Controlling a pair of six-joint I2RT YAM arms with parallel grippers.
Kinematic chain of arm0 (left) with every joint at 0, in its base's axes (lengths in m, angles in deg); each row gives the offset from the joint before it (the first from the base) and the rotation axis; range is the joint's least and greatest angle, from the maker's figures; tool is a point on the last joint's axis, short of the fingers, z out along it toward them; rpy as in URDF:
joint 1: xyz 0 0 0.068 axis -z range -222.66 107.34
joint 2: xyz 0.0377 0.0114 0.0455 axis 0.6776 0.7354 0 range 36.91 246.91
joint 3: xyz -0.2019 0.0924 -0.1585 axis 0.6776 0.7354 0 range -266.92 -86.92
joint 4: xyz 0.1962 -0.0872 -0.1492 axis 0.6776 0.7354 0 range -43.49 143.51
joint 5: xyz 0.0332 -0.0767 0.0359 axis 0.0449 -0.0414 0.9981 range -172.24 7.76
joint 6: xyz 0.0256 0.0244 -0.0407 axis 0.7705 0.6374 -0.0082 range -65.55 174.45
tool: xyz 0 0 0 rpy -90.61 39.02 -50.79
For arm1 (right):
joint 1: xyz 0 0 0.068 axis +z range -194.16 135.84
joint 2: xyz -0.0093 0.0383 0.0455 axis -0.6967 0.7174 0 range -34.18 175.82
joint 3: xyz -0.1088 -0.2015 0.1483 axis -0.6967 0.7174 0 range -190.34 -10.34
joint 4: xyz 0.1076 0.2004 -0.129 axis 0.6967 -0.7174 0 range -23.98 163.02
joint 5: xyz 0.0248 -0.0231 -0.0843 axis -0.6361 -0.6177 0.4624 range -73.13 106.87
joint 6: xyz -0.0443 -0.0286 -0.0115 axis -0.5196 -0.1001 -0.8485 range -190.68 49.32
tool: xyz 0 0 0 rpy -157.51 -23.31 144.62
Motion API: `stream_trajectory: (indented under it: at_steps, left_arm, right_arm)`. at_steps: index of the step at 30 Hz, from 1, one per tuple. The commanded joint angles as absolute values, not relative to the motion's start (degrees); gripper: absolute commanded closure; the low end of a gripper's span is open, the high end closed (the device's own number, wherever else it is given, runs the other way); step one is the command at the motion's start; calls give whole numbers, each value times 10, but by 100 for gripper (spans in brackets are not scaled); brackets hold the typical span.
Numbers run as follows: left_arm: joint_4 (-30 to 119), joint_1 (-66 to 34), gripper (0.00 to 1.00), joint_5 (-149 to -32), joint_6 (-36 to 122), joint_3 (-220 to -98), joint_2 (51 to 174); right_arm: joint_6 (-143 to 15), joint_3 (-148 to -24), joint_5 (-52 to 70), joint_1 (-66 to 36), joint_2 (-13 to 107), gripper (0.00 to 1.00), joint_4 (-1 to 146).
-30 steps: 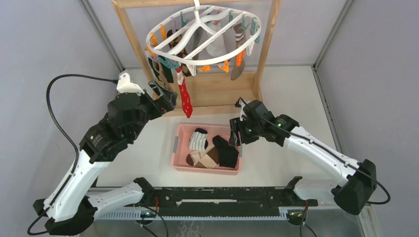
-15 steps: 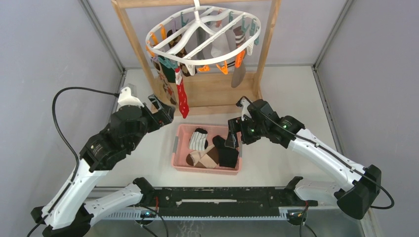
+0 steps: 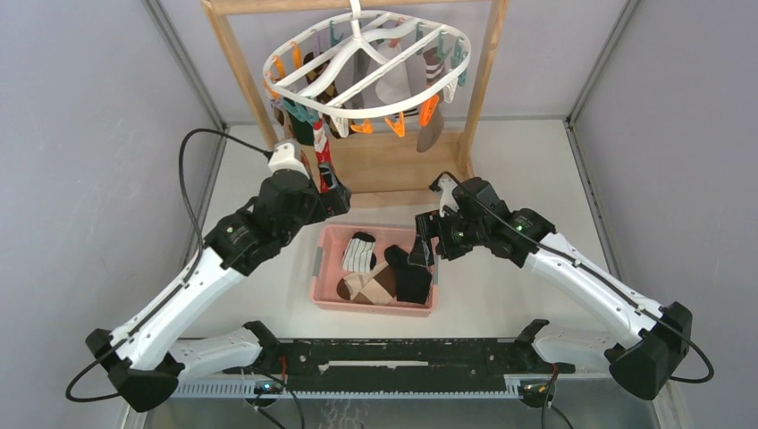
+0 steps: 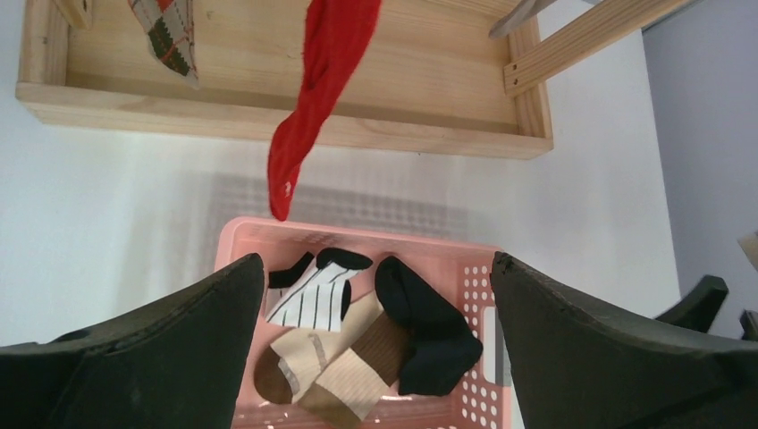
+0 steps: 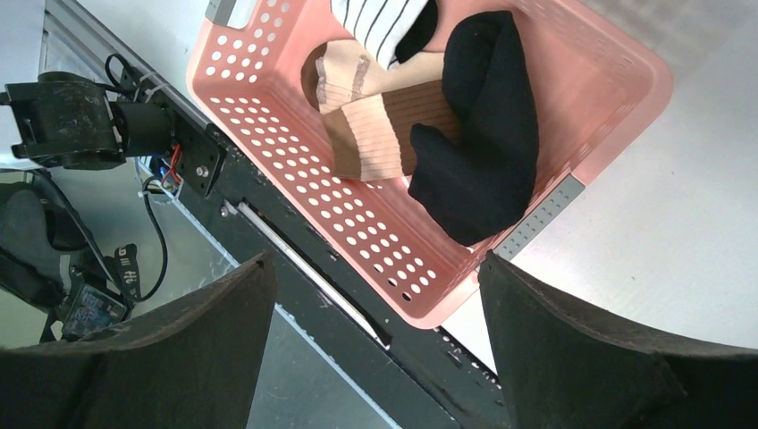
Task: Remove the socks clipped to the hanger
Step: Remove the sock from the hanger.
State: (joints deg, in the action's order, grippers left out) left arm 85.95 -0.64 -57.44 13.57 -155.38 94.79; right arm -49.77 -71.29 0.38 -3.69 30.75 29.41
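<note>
The white oval hanger [image 3: 295, 88] hangs from a wooden frame, with several socks clipped under it. Among them are a red sock [image 3: 324, 154] [image 4: 318, 98], a grey sock [image 3: 430, 123] and an argyle sock [image 4: 169, 31]. My left gripper [image 3: 334, 200] [image 4: 375, 295] is open and empty, just below and in front of the red sock's toe. My right gripper [image 3: 420, 241] [image 5: 375, 286] is open and empty over the right end of the pink basket [image 3: 324, 288] [image 5: 357, 223]. In the basket lie a striped sock [image 4: 313, 290], a beige-and-brown sock [image 5: 375, 116] and a black sock [image 5: 483, 134].
The wooden frame [image 3: 488, 76] has two uprights and a tray-like base [image 3: 393, 170] [image 4: 420, 71] behind the basket. A black rail [image 3: 402, 357] runs along the near table edge. Grey walls close in on both sides.
My left arm has swung down and right, bringing its open gripper to the red sock. My right gripper has opened wider over the basket. The hanger has swayed slightly.
</note>
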Motion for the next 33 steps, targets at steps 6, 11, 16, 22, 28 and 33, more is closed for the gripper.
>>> stream_trajectory:
  at_steps: [6, 11, 16, 22, 28, 33]
  left_arm:
    - [803, -19, 0, -542, 196, -1576, 1003]
    - [798, -24, 2, -515, 210, -1580, 1011]
    - [770, -31, 5, -519, 236, -1578, 1029]
    - [730, -50, 10, -543, 271, -1583, 1062]
    - [711, -73, 17, -559, 290, -1584, 1074]
    - [709, -87, 44, -573, 299, -1586, 1081]
  right_arm:
    - [-511, -727, -12, -39, 285, 11, 291]
    - [-516, -725, -13, -40, 281, 11, 285]
    - [-514, -723, -18, -41, 281, 11, 288]
    - [-513, -723, -24, -44, 279, 11, 289]
    - [-511, -719, -23, -46, 270, 11, 284]
    - [-503, -706, -27, -49, 261, 11, 287]
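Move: The red sock hangs from its clip with its middle about 8 cm ahead of the left hand, 2 cm to the left and roughly 2 cm above it. The argyle sock hangs some 10 cm farther out than the red one and 8 cm to its left. The pink basket's middle lies about 8 cm back, 8 cm to the left hand's right and some 27 cm below. From the right hand, the red sock is roughly 15 cm ahead, 19 cm left and 12 cm higher. Forward and somewhat down, about 8 cm in all, the left hand slides its open fingers up to the lower part of the hanging red sock, easing down early, pausing in its descent, then sinking a little more. Along the way it rolls some 15 degrees, its left side rising. The fingers, wide open to begin with, narrow by roughly a third around the sock, mostly late on; a firm pinch can't be seen yet. ##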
